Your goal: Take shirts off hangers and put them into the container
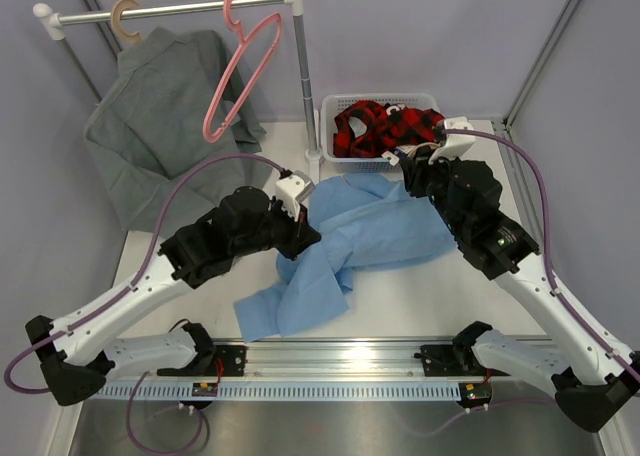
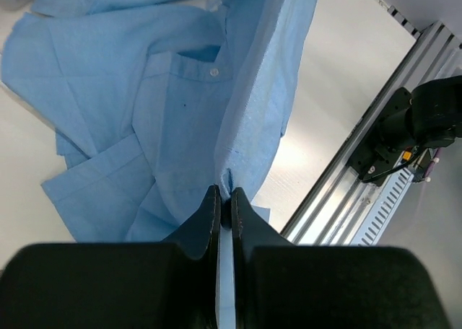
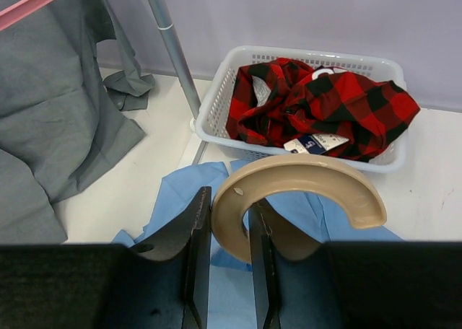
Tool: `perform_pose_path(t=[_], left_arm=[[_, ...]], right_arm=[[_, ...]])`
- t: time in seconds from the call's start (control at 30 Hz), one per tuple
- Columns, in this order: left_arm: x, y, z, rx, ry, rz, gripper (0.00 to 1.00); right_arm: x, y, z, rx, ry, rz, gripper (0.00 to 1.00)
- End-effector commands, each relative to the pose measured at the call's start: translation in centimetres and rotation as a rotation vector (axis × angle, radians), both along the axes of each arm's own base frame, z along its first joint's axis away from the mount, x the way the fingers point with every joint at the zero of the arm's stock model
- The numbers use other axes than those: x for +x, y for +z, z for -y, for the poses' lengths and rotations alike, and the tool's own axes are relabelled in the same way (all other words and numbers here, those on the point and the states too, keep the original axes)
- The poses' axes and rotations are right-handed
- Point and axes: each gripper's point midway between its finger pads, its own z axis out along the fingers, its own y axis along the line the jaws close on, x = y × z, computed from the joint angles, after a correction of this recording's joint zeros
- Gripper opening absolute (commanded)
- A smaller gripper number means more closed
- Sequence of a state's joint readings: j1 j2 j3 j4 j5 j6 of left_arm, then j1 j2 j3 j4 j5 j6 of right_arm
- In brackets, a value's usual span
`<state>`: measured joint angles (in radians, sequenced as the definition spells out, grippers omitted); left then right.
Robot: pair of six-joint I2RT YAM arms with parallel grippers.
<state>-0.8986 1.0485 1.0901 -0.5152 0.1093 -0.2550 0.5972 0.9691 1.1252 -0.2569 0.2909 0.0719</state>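
Observation:
The light blue shirt (image 1: pixel 375 226) lies crumpled on the table between both arms. My left gripper (image 2: pixel 225 195) is shut on a raised fold of this shirt (image 2: pixel 180 105). My right gripper (image 3: pixel 229 199) is shut on the hook of a tan hanger (image 3: pixel 303 174), held just above the blue cloth; the hanger's body is hidden. The red-and-black plaid shirt (image 1: pixel 385 126) fills the white mesh container (image 1: pixel 330 106) at the back. The grey shirt (image 1: pixel 160 116) hangs from another tan hanger (image 1: pixel 125 21) on the rail. An empty pink hanger (image 1: pixel 240 71) hangs beside it.
The rack's rail (image 1: pixel 170 11) runs across the back left, and its upright post (image 1: pixel 303 76) stands right next to the container. A metal track (image 1: pixel 340 361) with both arm bases lines the near edge. Wall frames close the right side.

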Motion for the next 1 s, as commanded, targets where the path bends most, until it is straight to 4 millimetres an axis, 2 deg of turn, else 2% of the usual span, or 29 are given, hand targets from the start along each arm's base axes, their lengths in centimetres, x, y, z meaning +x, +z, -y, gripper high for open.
perform_pose_path(t=[0.0,0.03,0.17,0.33,0.43,0.57,0.77,0.87,0.97], left_arm=[[-0.4,6.0,-2.6,-0.064,0.049,0.128,0.0],[-0.8,7.7,-3.4,-0.091,0.06,0.162,0.0],[-1.3,9.9,-6.2,-0.11,0.121,0.23,0.0],[-1.9,9.5,-7.9,-0.116,0.153,0.246,0.0],[-1.9,8.0,-8.1,-0.097,0.16,0.225,0.0],[-2.1,5.9,-7.0,-0.076,0.132,0.161,0.0],[-3.4,2.5,-5.1,-0.052,0.039,0.048,0.0],[-3.9,-0.3,-4.9,-0.036,0.03,-0.011,0.0],[-4.3,-3.0,-5.3,-0.033,0.057,-0.058,0.0]], right_arm=[[1.5,0.4,3.4,-0.061,-0.199,0.038,0.0],[1.7,0.1,3.6,-0.066,-0.213,0.031,0.0],[2.1,-0.6,4.4,-0.09,-0.268,0.01,0.0],[2.2,-0.9,5.2,-0.104,-0.306,-0.001,0.0],[2.1,-0.6,5.1,-0.09,-0.296,0.009,0.0],[1.7,0.8,4.4,-0.049,-0.24,0.057,0.0],[1.9,1.8,5.6,-0.048,-0.315,0.073,0.0],[1.9,3.3,6.4,-0.017,-0.364,0.095,0.0],[1.5,5.9,7.6,0.007,-0.421,0.135,0.0]])
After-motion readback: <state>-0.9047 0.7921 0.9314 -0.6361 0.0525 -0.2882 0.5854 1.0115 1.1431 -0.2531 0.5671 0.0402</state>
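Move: The blue shirt, its cloth already pinched in the left fingers, has its middle about 12 cm to the left hand's right, 5 cm ahead and 10 cm below. The wooden hanger hangs by its hook from the right fingers, its middle some 11 cm ahead and 20 cm right of the left hand, at much the same height. For the right hand, the shirt's middle lies roughly 7 cm back, 8 cm left and 20 cm down; the container with the red shirt is about 24 cm ahead, 2 cm left and 27 cm below. The blue shirt is drawn off its hanger between the two hands: the left, still pinching the cloth, swings up and left, away from the hanger, about 8 cm each way, then sinks some 11 cm while easing slightly back right and towards the base. The right keeps hold of the hook, moving about 5 cm right and a little forward, turning clockwise. ##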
